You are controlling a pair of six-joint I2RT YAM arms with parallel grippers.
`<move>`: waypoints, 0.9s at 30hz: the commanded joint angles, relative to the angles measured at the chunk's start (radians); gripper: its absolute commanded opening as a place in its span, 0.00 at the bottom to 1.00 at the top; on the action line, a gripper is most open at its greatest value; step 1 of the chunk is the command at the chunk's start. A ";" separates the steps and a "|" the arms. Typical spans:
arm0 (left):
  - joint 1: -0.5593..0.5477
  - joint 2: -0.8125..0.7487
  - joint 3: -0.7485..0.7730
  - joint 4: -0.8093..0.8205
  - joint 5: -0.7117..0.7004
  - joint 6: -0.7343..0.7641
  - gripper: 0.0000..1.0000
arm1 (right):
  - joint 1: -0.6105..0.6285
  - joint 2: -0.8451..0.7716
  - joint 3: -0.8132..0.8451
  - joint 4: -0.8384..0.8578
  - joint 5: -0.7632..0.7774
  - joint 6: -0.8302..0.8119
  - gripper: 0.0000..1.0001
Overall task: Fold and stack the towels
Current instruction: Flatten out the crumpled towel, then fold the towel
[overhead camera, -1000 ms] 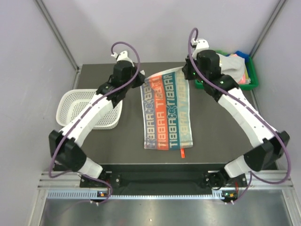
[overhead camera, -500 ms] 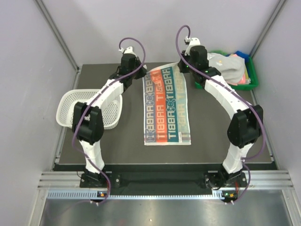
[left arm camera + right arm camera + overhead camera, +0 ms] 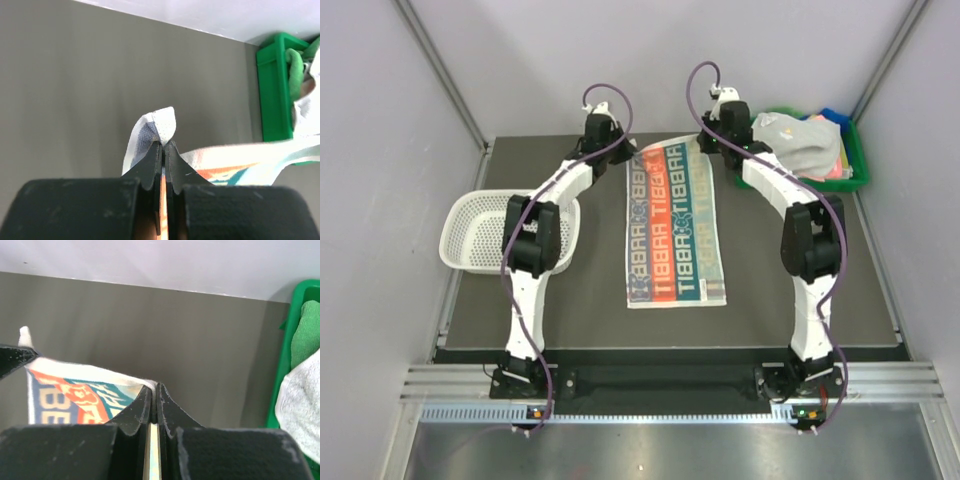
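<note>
A white towel [image 3: 675,225] printed with blue, orange and teal letters lies lengthwise in the middle of the dark table. Its far edge is lifted a little. My left gripper [image 3: 623,157] is shut on the far left corner, and in the left wrist view that corner [image 3: 159,122] pokes up past the pinched jaws [image 3: 164,146]. My right gripper [image 3: 706,142] is shut on the far right corner, where the towel's edge [image 3: 75,385] runs into the closed jaws [image 3: 155,390]. More towels [image 3: 802,140], grey-white on top, are heaped in the green tray.
The green tray [image 3: 861,172] stands at the back right, close to my right gripper. A white perforated basket [image 3: 480,230] sits at the left beside the left arm. The back wall rises just past the towel's far edge.
Both arms have stretched toward the back of the table, drawing the towel's far corners with them. The towel has slid back and now lies straighter and flatter.
</note>
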 commanded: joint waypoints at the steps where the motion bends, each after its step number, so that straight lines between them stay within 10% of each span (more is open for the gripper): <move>1: 0.014 0.061 0.098 0.072 0.030 0.011 0.00 | -0.036 0.045 0.108 0.083 -0.035 0.002 0.00; 13: 0.034 0.215 0.273 0.069 0.062 -0.029 0.00 | -0.058 0.156 0.268 0.026 -0.059 -0.016 0.00; 27: -0.027 -0.136 -0.340 0.240 0.060 -0.121 0.00 | -0.052 -0.191 -0.265 0.081 -0.049 0.071 0.00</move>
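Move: Both grippers hold the far corners of the towel in the air. The middle of its stretch lying on the table is about 15 cm back and 9 cm right of the left hand, some 13 cm below; from the right hand it is 15 cm back, 6 cm left and 18 cm below. The white basket is about 29 cm left of and 13 cm back from the left hand; the green bin is some 24 cm right of and 4 cm ahead of the right hand. Keep both grippers shut on the towel's far corners and carry them forward together about 4.5 cm, drawing the towel out. Check briefly, then swing both back past the start by about 4 cm while lowering them some 8 cm overall towards the table, fingers tipping down roughly 10 degrees. ##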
